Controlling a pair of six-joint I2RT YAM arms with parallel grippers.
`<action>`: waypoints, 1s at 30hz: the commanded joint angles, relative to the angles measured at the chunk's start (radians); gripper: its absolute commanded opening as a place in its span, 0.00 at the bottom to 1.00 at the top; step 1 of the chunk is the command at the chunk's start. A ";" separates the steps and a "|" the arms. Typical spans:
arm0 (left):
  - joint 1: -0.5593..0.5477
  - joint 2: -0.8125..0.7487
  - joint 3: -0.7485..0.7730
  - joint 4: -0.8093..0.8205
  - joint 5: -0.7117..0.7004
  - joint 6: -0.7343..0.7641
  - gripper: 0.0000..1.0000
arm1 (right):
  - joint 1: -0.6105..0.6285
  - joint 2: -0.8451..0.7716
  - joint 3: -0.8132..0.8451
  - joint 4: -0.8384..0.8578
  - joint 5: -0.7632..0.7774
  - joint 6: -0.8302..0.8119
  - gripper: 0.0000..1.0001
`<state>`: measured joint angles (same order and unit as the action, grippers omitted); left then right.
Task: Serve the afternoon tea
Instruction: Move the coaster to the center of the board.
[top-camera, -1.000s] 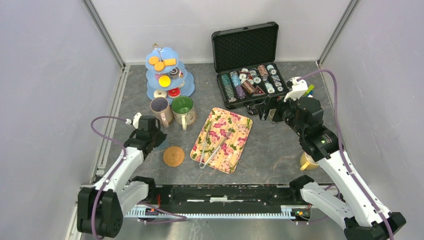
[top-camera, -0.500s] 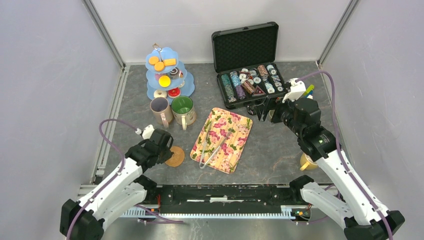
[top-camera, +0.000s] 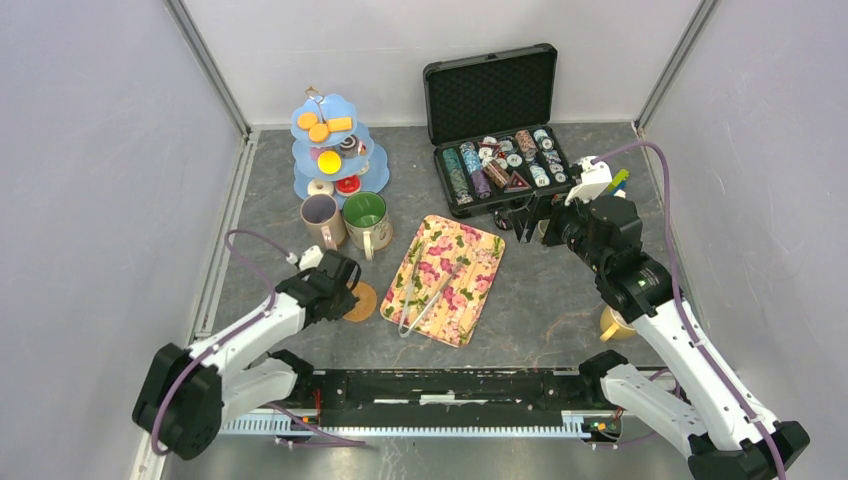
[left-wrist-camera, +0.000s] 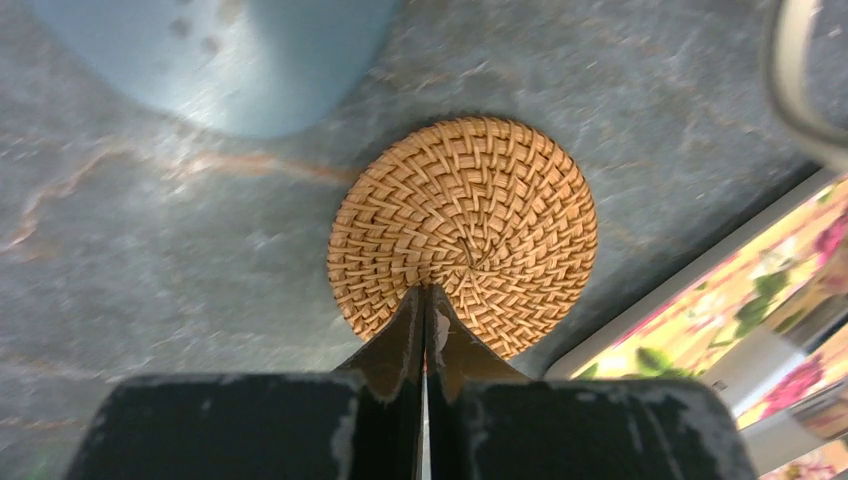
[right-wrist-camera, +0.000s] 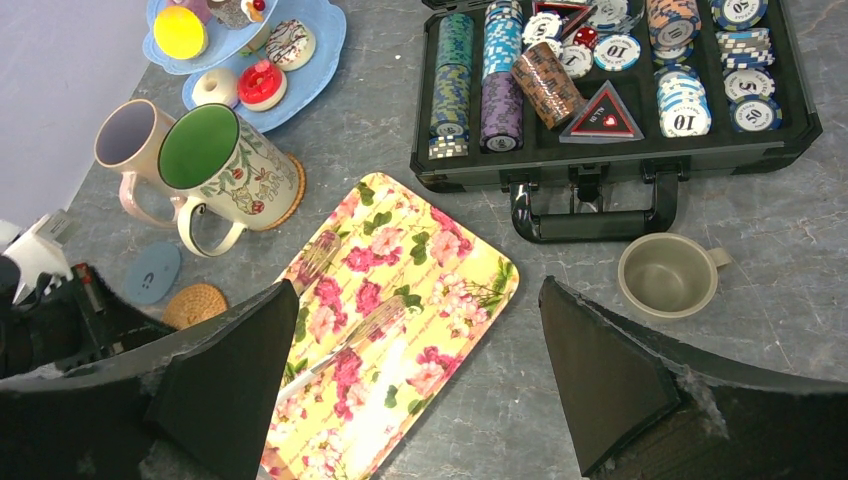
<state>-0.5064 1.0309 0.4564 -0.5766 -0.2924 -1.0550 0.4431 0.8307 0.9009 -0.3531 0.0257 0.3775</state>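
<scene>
A round woven coaster (left-wrist-camera: 463, 232) (top-camera: 362, 301) lies flat on the grey table, left of the floral tray (top-camera: 470, 250). My left gripper (left-wrist-camera: 425, 292) (top-camera: 340, 285) is shut, its tips resting on the coaster's top near its middle. A lilac mug (top-camera: 320, 218) and a green-lined mug (top-camera: 365, 215) stand behind it; the green-lined one sits on a second woven coaster (right-wrist-camera: 293, 192). The blue tiered stand (top-camera: 372, 176) carries donuts, cakes and biscuits. My right gripper (right-wrist-camera: 415, 285) (top-camera: 532, 222) hangs open above the tray's right end, holding nothing.
Metal tongs (top-camera: 425, 290) lie on the tray. An open black case of poker chips (top-camera: 500, 165) stands at the back right, a small grey cup (right-wrist-camera: 668, 275) before its handle. A yellow mug (top-camera: 612, 325) sits near my right arm. A blue disc (right-wrist-camera: 152, 272) lies by the coaster.
My left arm swung right onto the woven coaster and its jaws closed fully. The coaster slid a little right and back toward the tray. The right arm barely moved.
</scene>
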 joint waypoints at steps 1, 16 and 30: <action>-0.006 0.153 0.031 0.202 -0.015 0.023 0.02 | 0.003 -0.005 0.007 0.020 0.008 -0.009 0.98; -0.006 0.292 0.125 0.234 -0.089 0.052 0.03 | 0.003 -0.008 -0.012 0.013 0.040 -0.027 0.98; -0.113 0.097 0.164 0.048 -0.089 0.062 0.41 | 0.003 -0.006 -0.037 0.017 0.033 -0.003 0.98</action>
<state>-0.5575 1.1679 0.6125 -0.4553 -0.3439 -0.9936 0.4431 0.8330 0.8680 -0.3611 0.0521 0.3660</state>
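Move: Just ahead of the left hand's shut fingertips, which already rest on it, the woven coaster has its middle about 3 cm forward, 2 cm right and 1 cm down. The blue coaster lies about 8 cm forward and 8 cm left of that hand, the green mug some 21 cm forward and 5 cm right. The flowered board's middle is roughly 9 cm forward, 25 cm right. From the right hand the woven coaster is about 43 cm left, 6 cm back and 27 cm below. Sliding the woven coaster under its closed fingertips, the left hand drags it about 7 cm forward and a little right, towards the green mug and beside the board's slanting left edge. It then stops, opens the fingers to a bit under half and lifts off some 3 cm, easing slightly back. The open right hand sinks about 2 cm, touching nothing. ##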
